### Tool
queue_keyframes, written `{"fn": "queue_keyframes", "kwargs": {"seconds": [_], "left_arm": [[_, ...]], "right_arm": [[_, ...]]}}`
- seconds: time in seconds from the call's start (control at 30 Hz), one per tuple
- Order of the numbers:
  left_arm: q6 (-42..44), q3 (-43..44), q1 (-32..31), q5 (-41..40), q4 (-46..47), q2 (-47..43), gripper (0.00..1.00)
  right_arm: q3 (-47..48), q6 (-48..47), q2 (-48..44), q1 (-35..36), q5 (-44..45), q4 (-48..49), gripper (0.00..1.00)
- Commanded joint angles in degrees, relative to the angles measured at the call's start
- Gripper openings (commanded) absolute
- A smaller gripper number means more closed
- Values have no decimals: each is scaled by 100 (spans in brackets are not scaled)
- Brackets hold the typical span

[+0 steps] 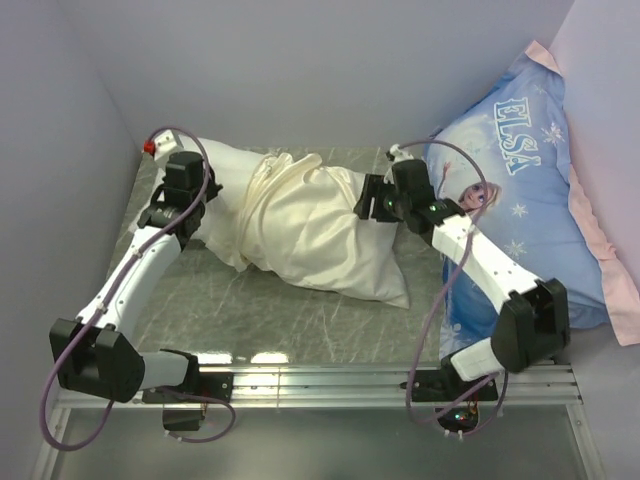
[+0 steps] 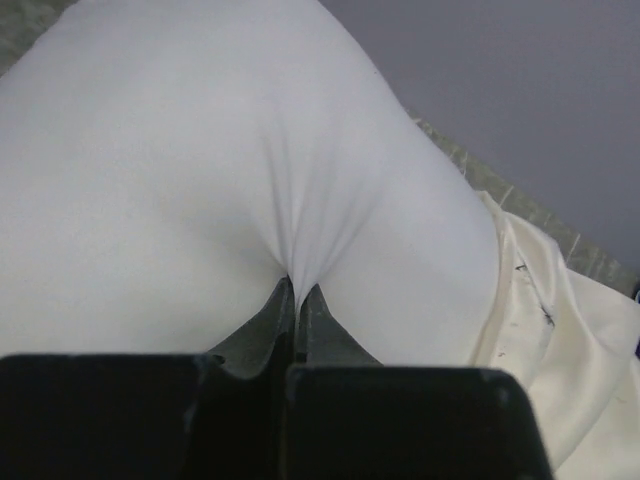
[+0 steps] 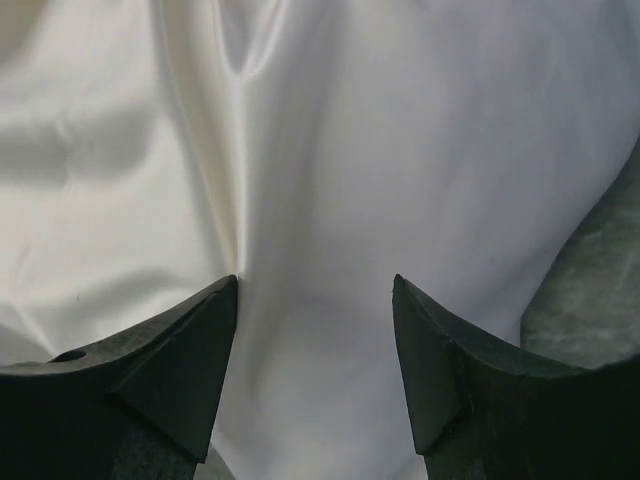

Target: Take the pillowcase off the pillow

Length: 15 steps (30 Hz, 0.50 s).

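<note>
The cream pillowcase (image 1: pixel 320 225) covers the right part of the white pillow (image 1: pixel 225 170), whose left end sticks out bare. My left gripper (image 1: pixel 188 205) is shut on a pinch of the white pillow (image 2: pixel 200 180); its jaws meet on the fabric (image 2: pixel 295 290). The pillowcase edge shows at the right of the left wrist view (image 2: pixel 560 330). My right gripper (image 1: pixel 368 200) is open at the pillowcase's right end. In the right wrist view the satin pillowcase (image 3: pixel 300 150) lies between my spread fingers (image 3: pixel 315 285), which have not yet closed on it.
A large blue Elsa-print pillow (image 1: pixel 520 170) with a pink edge leans at the right wall. Grey walls close the back and left. The marble tabletop (image 1: pixel 270 320) shows in front of the pillow, and a metal rail (image 1: pixel 330 380) runs at the near edge.
</note>
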Motion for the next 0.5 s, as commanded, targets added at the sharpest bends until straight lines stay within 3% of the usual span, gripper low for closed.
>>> {"fn": "queue_keyframes", "kwargs": {"seconds": [0.0,0.17,0.47], "left_arm": [[455,851,54,-321,305,-428,0],[604,1160,27,-224,269,-384,0],[965,2100,-289,-400,76,-138,0]], "right_arm": [[-840,464,-976,46,-910,943,70],[-2300,763,-1943,773,-396,1472,72],[-3698,1395,-2174,1980,327,2543,74]]}}
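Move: The near edge of the pillowcase, towards its right end, lies roughly 14 cm back, 4 cm left and 15 cm below the open right gripper. The near right corner lies about 17 cm back and 9 cm to the right of that gripper, also down on the table. From the left gripper, already shut on the white pillow, the pillowcase opening is about 11 cm right, 2 cm back and 9 cm down; that near edge is some 36 cm right, 17 cm back and 21 cm down. Keep the left fingers pinched on the pillow and lift it about 9 cm, nearly straight up, tipping the fingertips up slightly. Meanwhile draw the open right gripper some 15 cm back and a little left across the pillowcase to its near edge, then sink about 7 cm as you arrive, rolling and turning counter-clockwise around 10 degrees, fingers still open. ##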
